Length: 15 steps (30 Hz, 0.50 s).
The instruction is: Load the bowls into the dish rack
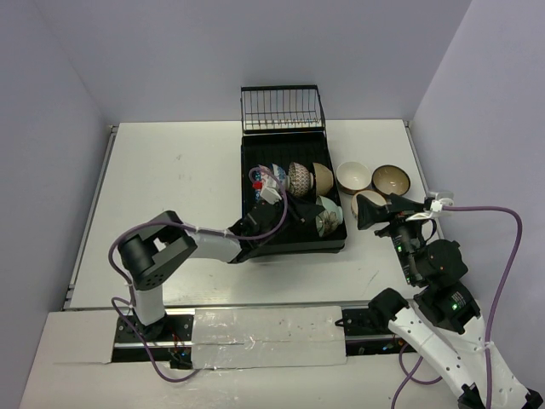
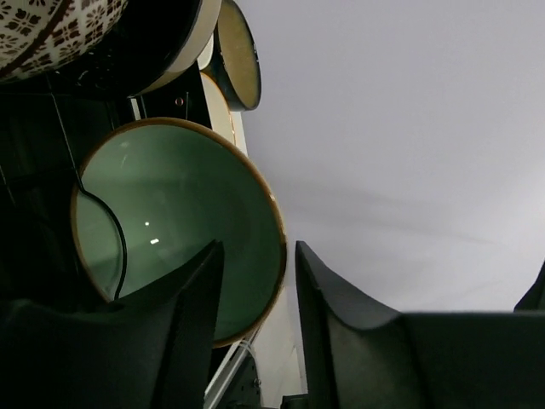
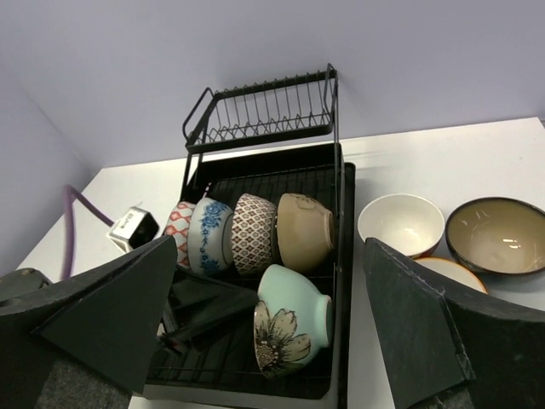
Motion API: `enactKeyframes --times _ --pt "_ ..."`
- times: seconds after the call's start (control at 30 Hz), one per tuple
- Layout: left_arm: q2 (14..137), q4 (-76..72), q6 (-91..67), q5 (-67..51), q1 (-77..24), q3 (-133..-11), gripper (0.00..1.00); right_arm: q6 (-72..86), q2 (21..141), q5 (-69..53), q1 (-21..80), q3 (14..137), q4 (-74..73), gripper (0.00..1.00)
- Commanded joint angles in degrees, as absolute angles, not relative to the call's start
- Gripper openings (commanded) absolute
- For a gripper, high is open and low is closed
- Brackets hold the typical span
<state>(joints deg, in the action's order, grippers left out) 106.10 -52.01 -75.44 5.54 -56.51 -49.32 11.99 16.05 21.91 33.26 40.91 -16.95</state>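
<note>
The black dish rack [image 1: 249, 166] [image 3: 347, 290] holds a row of bowls on edge: red-patterned [image 3: 179, 230], blue-white [image 3: 207, 237], brown-patterned [image 3: 254, 232] and tan [image 3: 304, 230]. In front of them stands a pale green flowered bowl [image 1: 329, 219] [image 3: 294, 328]. My left gripper [image 1: 308, 218] [image 2: 257, 249] is inside the rack at that bowl's green inside [image 2: 170, 230]. Its jaws are parted, and the brown rim sits loose in the gap. To the right of the rack, my right gripper [image 1: 379, 205] [image 3: 272, 341] hangs wide open and holds nothing.
Three bowls stand on the table right of the rack: a white one [image 1: 353, 176] [image 3: 400, 223], a dark-rimmed tan one [image 1: 391, 179] [image 3: 498, 234], and one [image 3: 451, 271] partly hidden by my right finger. The upright wire basket [image 1: 281, 109] stands at the rack's far end.
</note>
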Motion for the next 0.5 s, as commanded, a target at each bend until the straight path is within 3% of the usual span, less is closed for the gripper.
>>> enactKeyframes --times 0.0,0.3,0.47 --pt "101.1 -46.6 -71.9 7.5 -56.5 -52.0 0.45 13.4 16.2 24.7 33.8 41.3 -17.1 0.98" --pt "92.4 -34.5 -65.1 10.9 -56.5 -53.5 0.75 22.8 23.9 38.6 33.7 45.8 -27.7 1.0" --pt "85.5 -17.5 -51.7 14.1 -56.5 -59.5 0.93 29.1 31.8 43.7 31.9 48.9 -34.2 1.0"
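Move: The green bowl's middle lies about 5 cm to the right of the left hand and 4 cm below it, its upper rim still between the part-open fingers. The tan bowl stands some 11 cm ahead of that hand and 5 cm right, the brown-patterned one 11 cm ahead and 1 cm left, both about 5 cm lower. From the right hand the orange-rimmed bowl is roughly 15 cm ahead, 8 cm right and 30 cm below; at that same depth the white bowl lies 24 cm ahead, 5 cm right, the brown bowl 22 cm ahead, 16 cm right. The left fingers, already loosened on the green bowl's rim, spread nearly fully and come free as that hand climbs about 6 cm and draws some 3 cm left, rolling its left side up. Meanwhile the right hand, fingers wide and empty, starts down towards the orange-rimmed bowl, about 5 cm lower and nearly 3 cm each forward and right, tipping down and turning clockwise some 15 degrees each. ##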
